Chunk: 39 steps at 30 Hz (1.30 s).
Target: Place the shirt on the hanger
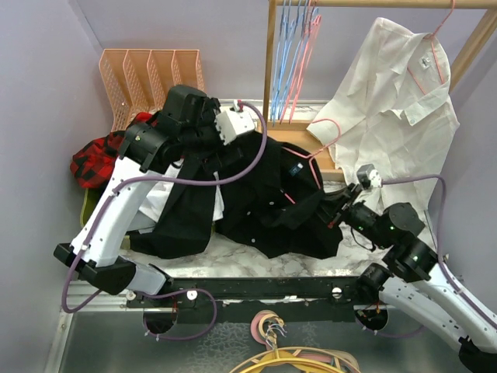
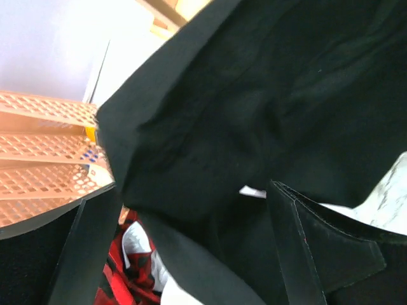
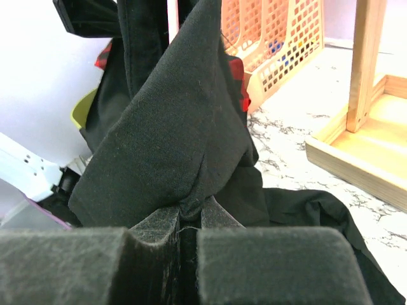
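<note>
The black shirt (image 1: pixel 256 198) lies heaped in the middle of the marble table. The pink-red hanger (image 1: pixel 314 155) pokes out of its upper right side, hook up, and its lower part is hidden in the cloth. My left gripper (image 2: pixel 194 187) hangs over the shirt's upper left part, open wide. Black cloth (image 2: pixel 254 114) sits across and beyond the gap, and neither finger (image 2: pixel 305 248) presses on it. At the shirt's right edge my right gripper (image 3: pixel 191 211) is shut on a pinched fold of the shirt (image 3: pixel 178 127), which rises as a peak from the jaws.
A red-and-black plaid garment (image 1: pixel 93 159) lies at the left below an orange file rack (image 1: pixel 147 74). The wooden rack (image 1: pixel 272 62) at the back carries blue hangers (image 1: pixel 289 47) and a white shirt (image 1: pixel 396 109). Its base (image 3: pixel 362 152) lies behind the black shirt's upper right part.
</note>
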{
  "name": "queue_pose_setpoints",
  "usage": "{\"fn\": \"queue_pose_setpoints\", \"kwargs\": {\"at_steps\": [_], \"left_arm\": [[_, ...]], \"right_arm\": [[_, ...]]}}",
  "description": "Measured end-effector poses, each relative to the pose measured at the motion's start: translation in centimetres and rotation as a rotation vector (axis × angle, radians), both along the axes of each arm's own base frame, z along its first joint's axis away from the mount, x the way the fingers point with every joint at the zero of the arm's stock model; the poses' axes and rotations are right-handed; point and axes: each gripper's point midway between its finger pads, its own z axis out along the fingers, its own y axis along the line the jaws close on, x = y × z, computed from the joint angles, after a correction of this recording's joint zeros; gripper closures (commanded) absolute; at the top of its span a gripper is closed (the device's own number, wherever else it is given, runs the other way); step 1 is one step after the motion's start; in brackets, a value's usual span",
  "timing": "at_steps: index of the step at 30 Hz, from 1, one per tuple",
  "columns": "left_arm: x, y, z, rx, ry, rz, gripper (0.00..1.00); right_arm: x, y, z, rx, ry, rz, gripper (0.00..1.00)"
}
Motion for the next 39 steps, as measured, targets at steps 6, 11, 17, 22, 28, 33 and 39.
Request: {"fn": "queue_pose_setpoints", "kwargs": {"at_steps": [6, 11, 17, 22, 28, 33, 39], "left_arm": [[-0.6, -0.8, 4.4, -0.174, 0.009, -0.018, 0.01], [-1.1, -0.9, 6.3, -0.258, 0.012, 0.021, 0.01], [0.5, 0.1, 10.0, -0.412, -0.039, 0.233, 0.01], [2.7, 2.2, 12.3, -0.493, -0.132, 0.424, 0.01], [4.5, 4.6, 10.9, -0.492, -0.129, 0.556, 0.01], [5.2, 5.9, 9.2, -0.469, -0.1, 0.615, 0.01], [5.4, 7.7, 10.3, -0.501, -0.126, 0.669, 0.01]], "right_arm": [[-0.8, -2.1, -0.4, 0.046, 0.079, -0.07, 0.99], [-0.5, -3.6, -3.0, 0.059, 0.18, -0.167, 0.99], [1.1, -6.0, -5.4, -0.087, 0.414, -0.378, 0.99], [2.7, -8.7, -5.2, -0.21, 0.507, -0.594, 0.99], [7.5, -10.3, -0.2, -0.371, 0.366, -0.784, 0.99], [13.0, -16.2, 3.5, -0.447, 0.272, -0.95, 0.99], [17.4, -20.4, 8.0, -0.489, 0.182, -1.012, 0.99]]}}
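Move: The right hand holds the black shirt on its pink hanger; the free stretch of rail beside the white shirt lies about 28 cm ahead, 20 cm right and 22 cm above. The white shirt hangs some 23 cm ahead and 24 cm right, at about hand height; the spare hangers are 28 cm ahead, 3 cm left and 15 cm up. From the left hand that rail stretch is roughly 16 cm ahead, 41 cm right and 15 cm up. Still gripping shirt and hanger, the right hand dips, swings about 25 cm right-forward towards the rail; left rises. ##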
